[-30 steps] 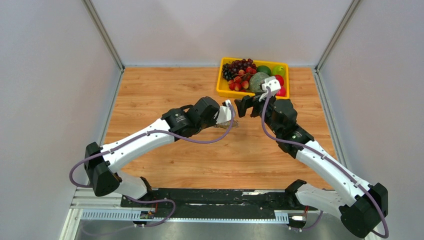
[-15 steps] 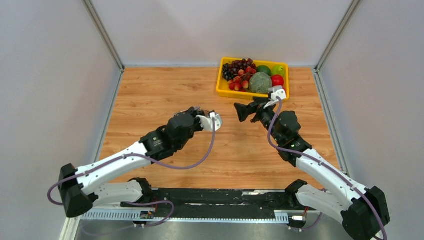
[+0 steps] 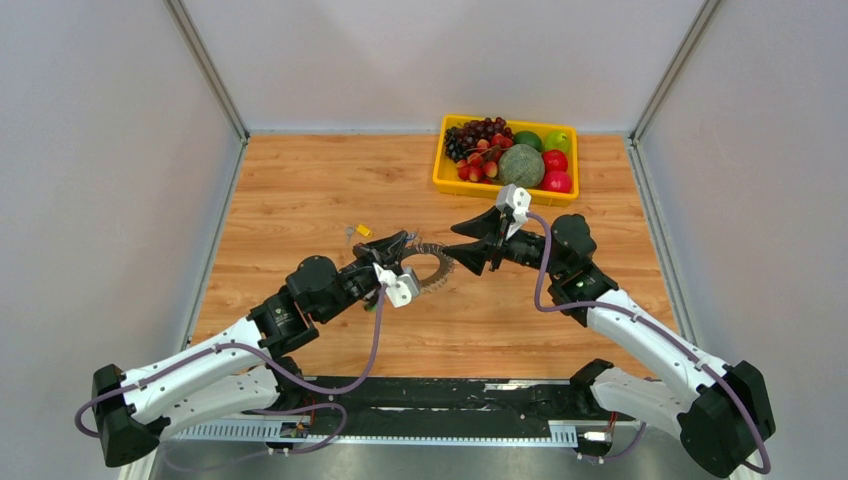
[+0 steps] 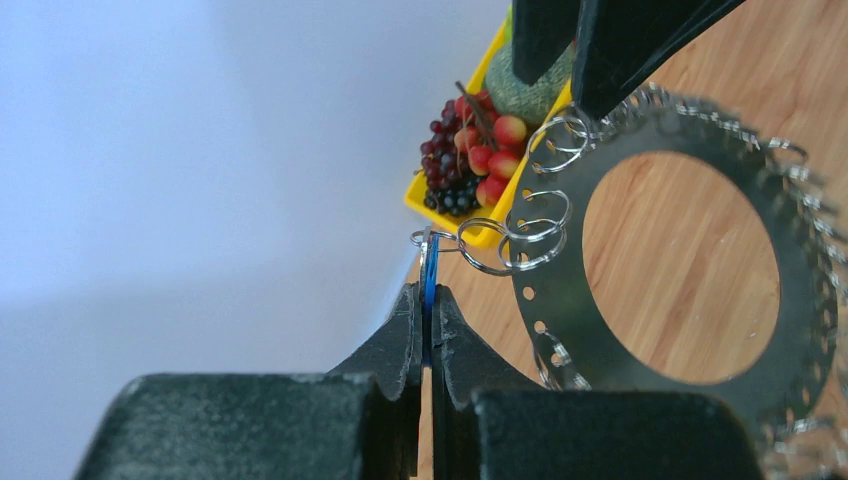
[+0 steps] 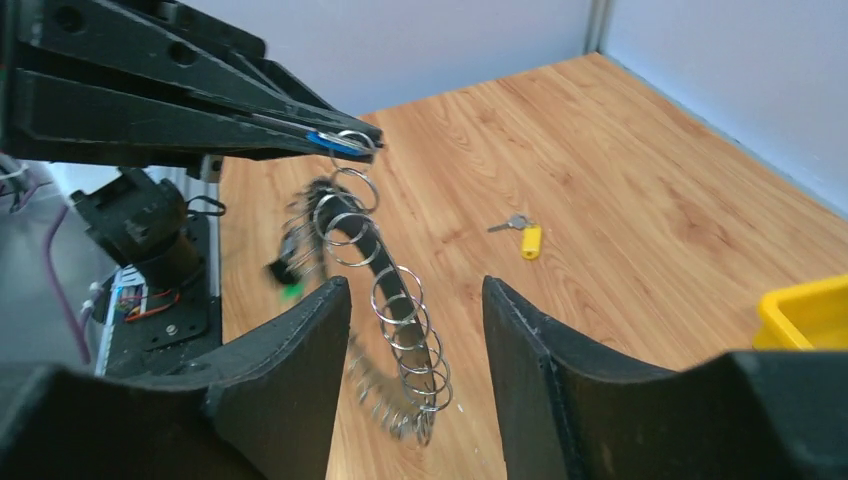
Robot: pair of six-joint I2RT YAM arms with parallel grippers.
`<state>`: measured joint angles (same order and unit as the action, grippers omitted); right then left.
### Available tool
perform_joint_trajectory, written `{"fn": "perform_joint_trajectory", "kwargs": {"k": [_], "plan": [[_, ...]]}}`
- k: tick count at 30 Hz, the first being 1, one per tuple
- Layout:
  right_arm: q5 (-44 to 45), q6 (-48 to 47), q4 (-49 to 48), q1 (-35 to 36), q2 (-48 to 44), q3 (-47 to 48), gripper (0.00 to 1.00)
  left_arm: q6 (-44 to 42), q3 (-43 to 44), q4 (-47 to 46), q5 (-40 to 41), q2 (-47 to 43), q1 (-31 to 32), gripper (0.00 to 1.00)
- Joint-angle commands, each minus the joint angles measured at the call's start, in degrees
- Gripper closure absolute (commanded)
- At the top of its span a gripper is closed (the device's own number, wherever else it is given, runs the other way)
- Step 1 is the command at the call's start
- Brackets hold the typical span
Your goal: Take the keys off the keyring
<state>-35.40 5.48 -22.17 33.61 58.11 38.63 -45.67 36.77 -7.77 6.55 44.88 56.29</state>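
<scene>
The keyring (image 3: 438,275) is a flat dark grey ring fringed with silvery loops, hanging in the air over the table's middle. My left gripper (image 3: 398,242) is shut on a blue-headed key (image 4: 430,268) that is linked to the keyring (image 4: 560,300) by a small chain of loops. My right gripper (image 5: 415,284) stands open, its two fingers on either side of the keyring's (image 5: 398,300) looped rim without touching it. Green and black keys (image 5: 288,272) dangle blurred from the ring's far side. A yellow-headed key (image 3: 361,230) lies loose on the table.
A yellow tray (image 3: 438,181) of fruit stands at the back right of the wooden table. Grey walls close in the left, right and back sides. The loose yellow key (image 5: 529,240) lies beyond the ring in the right wrist view.
My left arm has risen a little, with the keyring trailing from the key it holds. My right gripper has moved across to the ring's rim, and its fingers have narrowed.
</scene>
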Motion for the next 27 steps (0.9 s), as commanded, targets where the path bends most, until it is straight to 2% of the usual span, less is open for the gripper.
{"fn": "perform_joint_trajectory", "kwargs": {"k": [1, 7, 14, 27], "plan": [[-8.0, -2.2, -2.4, 0.8, 0.1, 3.3, 0.46, 2.1, 2.0, -3.4, -5.4, -1.3, 0.1, 1.00], [-7.8, -2.6, -2.8, 2.4, 0.8, 3.9, 0.51, 2.0, 1.9, -2.7, -7.4, -1.6, 0.2, 1.00], [-7.6, -1.9, -4.9, 3.2, 1.6, 3.7, 0.61, 2.1, 1.9, -2.2, -8.7, -1.4, 0.2, 1.00], [-7.2, -2.5, -4.6, 3.3, 2.1, 3.9, 0.64, 1.5, 1.9, -1.7, -10.0, -1.2, 0.1, 1.00]]}}
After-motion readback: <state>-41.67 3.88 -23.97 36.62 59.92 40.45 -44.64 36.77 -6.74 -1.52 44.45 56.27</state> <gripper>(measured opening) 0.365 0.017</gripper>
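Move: From the right gripper, the small linked rings by the blue key lie about 6 cm to the left, neither ahead nor back and about level in height. The blue key in the left fingertips is some 8 cm left, 1 cm ahead and 2 cm higher; the middle of the keyring's big disc is 4 cm left, 3 cm back and 6 cm lower. From the left gripper, the small rings are about 2 cm right, 1 cm back and 2 cm below. Draw the right gripper back about 2.5 cm and left some 2 cm towards the small rings, with a slight rise and a 10-degree counter-clockwise turn, narrowing its half-open fingers but leaving a gap. Keep the left fingers shut on the blue key, easing that hand back and right towards the right one, turning slightly clockwise. ##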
